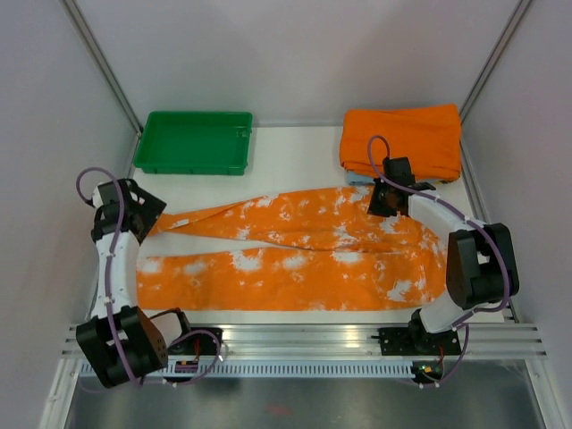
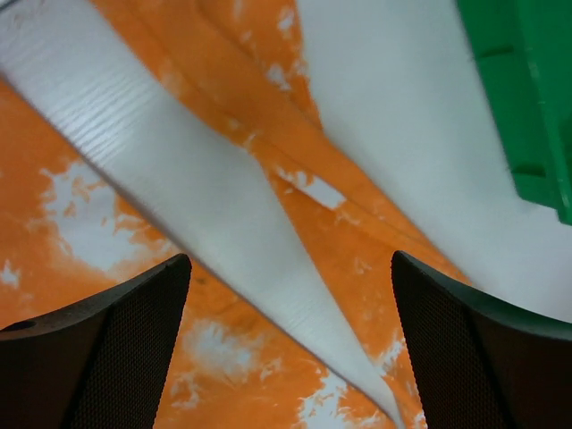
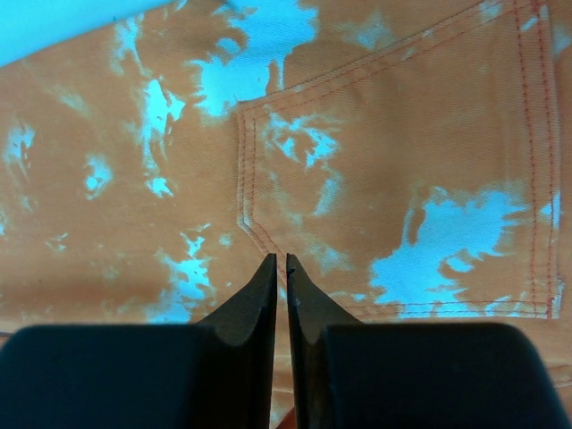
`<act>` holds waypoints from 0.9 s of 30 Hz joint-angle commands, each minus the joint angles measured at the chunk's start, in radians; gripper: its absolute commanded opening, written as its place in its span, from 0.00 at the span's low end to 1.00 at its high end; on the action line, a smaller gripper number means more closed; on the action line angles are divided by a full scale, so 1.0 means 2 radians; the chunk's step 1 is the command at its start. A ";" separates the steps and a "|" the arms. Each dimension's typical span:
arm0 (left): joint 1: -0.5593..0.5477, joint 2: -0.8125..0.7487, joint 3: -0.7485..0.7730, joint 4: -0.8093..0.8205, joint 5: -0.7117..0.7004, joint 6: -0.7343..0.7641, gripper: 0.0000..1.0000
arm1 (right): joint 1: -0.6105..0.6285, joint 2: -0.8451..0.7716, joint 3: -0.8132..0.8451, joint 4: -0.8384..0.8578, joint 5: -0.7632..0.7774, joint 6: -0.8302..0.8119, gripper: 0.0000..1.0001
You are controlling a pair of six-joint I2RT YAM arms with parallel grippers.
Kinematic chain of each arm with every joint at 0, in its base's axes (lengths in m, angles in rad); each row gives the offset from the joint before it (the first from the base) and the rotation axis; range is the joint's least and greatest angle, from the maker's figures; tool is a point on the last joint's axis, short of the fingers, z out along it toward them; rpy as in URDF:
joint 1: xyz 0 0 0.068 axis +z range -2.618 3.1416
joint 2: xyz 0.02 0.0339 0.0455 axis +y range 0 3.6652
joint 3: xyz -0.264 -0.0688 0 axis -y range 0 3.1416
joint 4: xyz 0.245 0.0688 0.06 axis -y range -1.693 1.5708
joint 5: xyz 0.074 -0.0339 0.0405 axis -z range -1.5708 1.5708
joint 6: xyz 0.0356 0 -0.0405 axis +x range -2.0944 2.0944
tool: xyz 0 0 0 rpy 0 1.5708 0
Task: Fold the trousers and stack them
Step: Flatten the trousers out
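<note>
The trousers [image 1: 295, 259] lie spread flat across the table, orange with white splashes. Both legs point left and the waist is at the right. My left gripper [image 1: 147, 214] hovers over the cuff end of the far leg. In the left wrist view it [image 2: 288, 259] is open wide, with the two legs [image 2: 357, 241] and a wedge of bare table below and nothing between the fingers. My right gripper [image 1: 386, 204] is over the waist end. The right wrist view shows it [image 3: 279, 259] shut, tips just over a stitched back pocket [image 3: 384, 134], with no cloth visibly pinched.
A green tray [image 1: 194, 143] stands at the back left; its corner shows in the left wrist view [image 2: 527, 89]. A plain orange folded cloth [image 1: 402, 138] sits at the back right, just behind the right gripper. An aluminium rail [image 1: 304, 340] runs along the near edge.
</note>
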 commanded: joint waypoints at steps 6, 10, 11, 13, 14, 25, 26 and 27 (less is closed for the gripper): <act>-0.003 0.031 -0.074 0.035 -0.087 -0.137 0.95 | -0.002 -0.011 -0.005 0.012 -0.004 -0.009 0.14; 0.007 0.061 -0.076 0.089 -0.079 -0.155 0.91 | -0.002 -0.009 -0.004 0.010 -0.002 -0.006 0.14; 0.010 0.068 -0.077 0.097 -0.077 -0.162 0.89 | -0.002 -0.012 -0.005 0.010 -0.002 -0.005 0.14; 0.023 0.087 -0.087 0.126 -0.059 -0.182 0.86 | -0.002 -0.015 -0.009 0.014 -0.001 0.000 0.14; 0.025 0.091 -0.091 0.137 -0.055 -0.189 0.83 | -0.002 -0.017 -0.010 0.014 0.001 0.003 0.13; 0.033 0.137 -0.123 0.195 -0.050 -0.268 0.73 | -0.001 -0.014 -0.012 0.009 0.028 0.004 0.14; 0.033 0.140 -0.129 0.212 -0.049 -0.270 0.71 | -0.002 -0.008 -0.010 0.009 0.026 0.005 0.14; 0.035 0.141 -0.133 0.223 -0.049 -0.272 0.71 | -0.002 -0.004 -0.009 0.009 0.025 0.005 0.14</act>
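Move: At the left end of the trousers' far leg is the left hand's target: about 3 cm ahead of this hand, hardly to either side, and some 14 cm below it. The near leg's band crosses roughly 13 cm straight back from the hand, at the same depth. The green bin stands about 27 cm ahead and 12 cm to the right. From the right hand the far leg's end is around 65 cm left, 2 cm back and 5 cm lower. Sinking about 12 cm towards the end of the far leg, the left hand first dips back some 3 cm, then comes forward again and drifts a little left, while turning some 30 degrees counter-clockwise. Its wide-open fingers narrow by about a quarter and end astride the leg's near edge; contact can't be seen. ##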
